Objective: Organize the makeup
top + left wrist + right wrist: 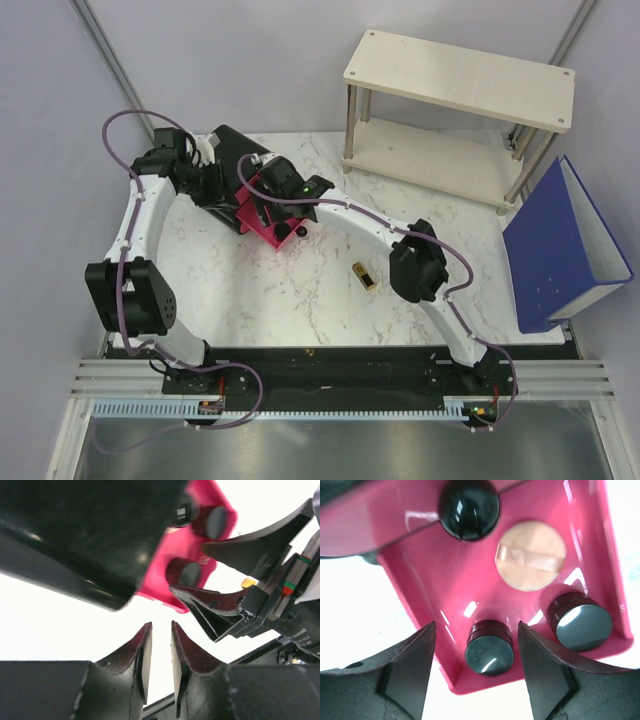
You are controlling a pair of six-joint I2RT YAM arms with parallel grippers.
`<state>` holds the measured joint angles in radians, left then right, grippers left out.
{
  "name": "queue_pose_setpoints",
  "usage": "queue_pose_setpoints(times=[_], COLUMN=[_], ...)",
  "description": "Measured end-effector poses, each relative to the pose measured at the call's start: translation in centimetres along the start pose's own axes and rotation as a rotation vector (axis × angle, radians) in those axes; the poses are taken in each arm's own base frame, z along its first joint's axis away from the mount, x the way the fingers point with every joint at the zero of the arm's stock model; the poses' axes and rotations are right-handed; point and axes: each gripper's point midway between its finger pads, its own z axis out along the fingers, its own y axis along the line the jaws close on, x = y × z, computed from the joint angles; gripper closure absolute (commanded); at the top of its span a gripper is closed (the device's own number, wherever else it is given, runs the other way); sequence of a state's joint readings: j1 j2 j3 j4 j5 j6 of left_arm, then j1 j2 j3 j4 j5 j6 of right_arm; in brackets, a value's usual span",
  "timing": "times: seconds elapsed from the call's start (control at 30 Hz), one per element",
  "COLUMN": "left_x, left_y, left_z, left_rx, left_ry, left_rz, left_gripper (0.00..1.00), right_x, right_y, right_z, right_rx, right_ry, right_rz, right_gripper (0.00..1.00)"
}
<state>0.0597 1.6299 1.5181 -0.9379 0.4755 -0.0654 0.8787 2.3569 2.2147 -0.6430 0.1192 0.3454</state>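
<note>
A pink drawer stands pulled out of the black box. In it lie two round black compacts, a peach compact and a glossy black round piece. My right gripper is open, its fingers either side of the nearer black compact with a gap on each side. My left gripper hovers just left of the drawer, its jaws narrowly apart with nothing between them. A gold-and-black lipstick lies alone on the marble table.
A pale wooden two-tier shelf stands at the back right. A blue binder leans at the right edge. The two grippers sit close together, only the right one over the drawer.
</note>
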Motion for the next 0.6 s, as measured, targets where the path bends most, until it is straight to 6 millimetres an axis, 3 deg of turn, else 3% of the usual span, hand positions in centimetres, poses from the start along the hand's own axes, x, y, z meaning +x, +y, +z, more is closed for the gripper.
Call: queue_pose_setpoints(times=[0.1, 0.2, 0.4, 0.47, 0.6], left_x=[-0.8, -2.0, -4.5, -5.5, -7.1], left_y=[-1.2, -1.7, -1.3, -1.0, 0.0], left_z=[-1.2, -2.1, -2.8, -2.7, -1.3], left_rx=[0.036, 0.038, -0.014, -0.035, -0.062], left_ry=[-0.058, -0.121, -0.219, -0.241, -0.255], left_rz=[0.036, 0.067, 0.061, 0.049, 0.012], left_gripper=[0.70, 0.98, 0.98, 0.98, 0.98], right_x=[-1.6, -2.9, -4.3, -4.5, -3.9], right_y=[0.2, 0.0, -2.2, -4.0, -8.6], right_z=[-1.4, -2.7, -5.7, -6.3, -6.6], right_rx=[-0.002, 0.009, 0.044, 0.061, 0.100], right_ry=[-0.043, -0.085, -0.144, -0.154, -0.152], right_rz=[0.005, 0.017, 0.128, 0.194, 0.328], right_gripper=[0.27, 0.28, 0.40, 0.51, 1.00])
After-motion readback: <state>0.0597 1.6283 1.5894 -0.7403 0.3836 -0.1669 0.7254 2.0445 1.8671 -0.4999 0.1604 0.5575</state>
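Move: The open drawer's middle is some 3 cm ahead, 1 cm left and 5 cm below the right hand. The near black jar, already let go, stands 4 cm below that hand, about 1 cm back. The second jar is 4 cm ahead and 5 cm right, the gold case 11 cm back and 18 cm right. For the left hand, the organizer's black top is roughly 10 cm straight ahead, a little lower; the drawer is about 2 cm ahead, 9 cm right. Already clear of the near jar, the right hand keeps rising about 6 cm out of the drawer, then swings right about 9 cm and a little forward, past the second jar, turning clockwise some 20 degrees while its fingers close to under half. The left hand rises about 5 cm, then goes as far forward towards the organizer's top, its fingers tilting up and shutting on nothing. ##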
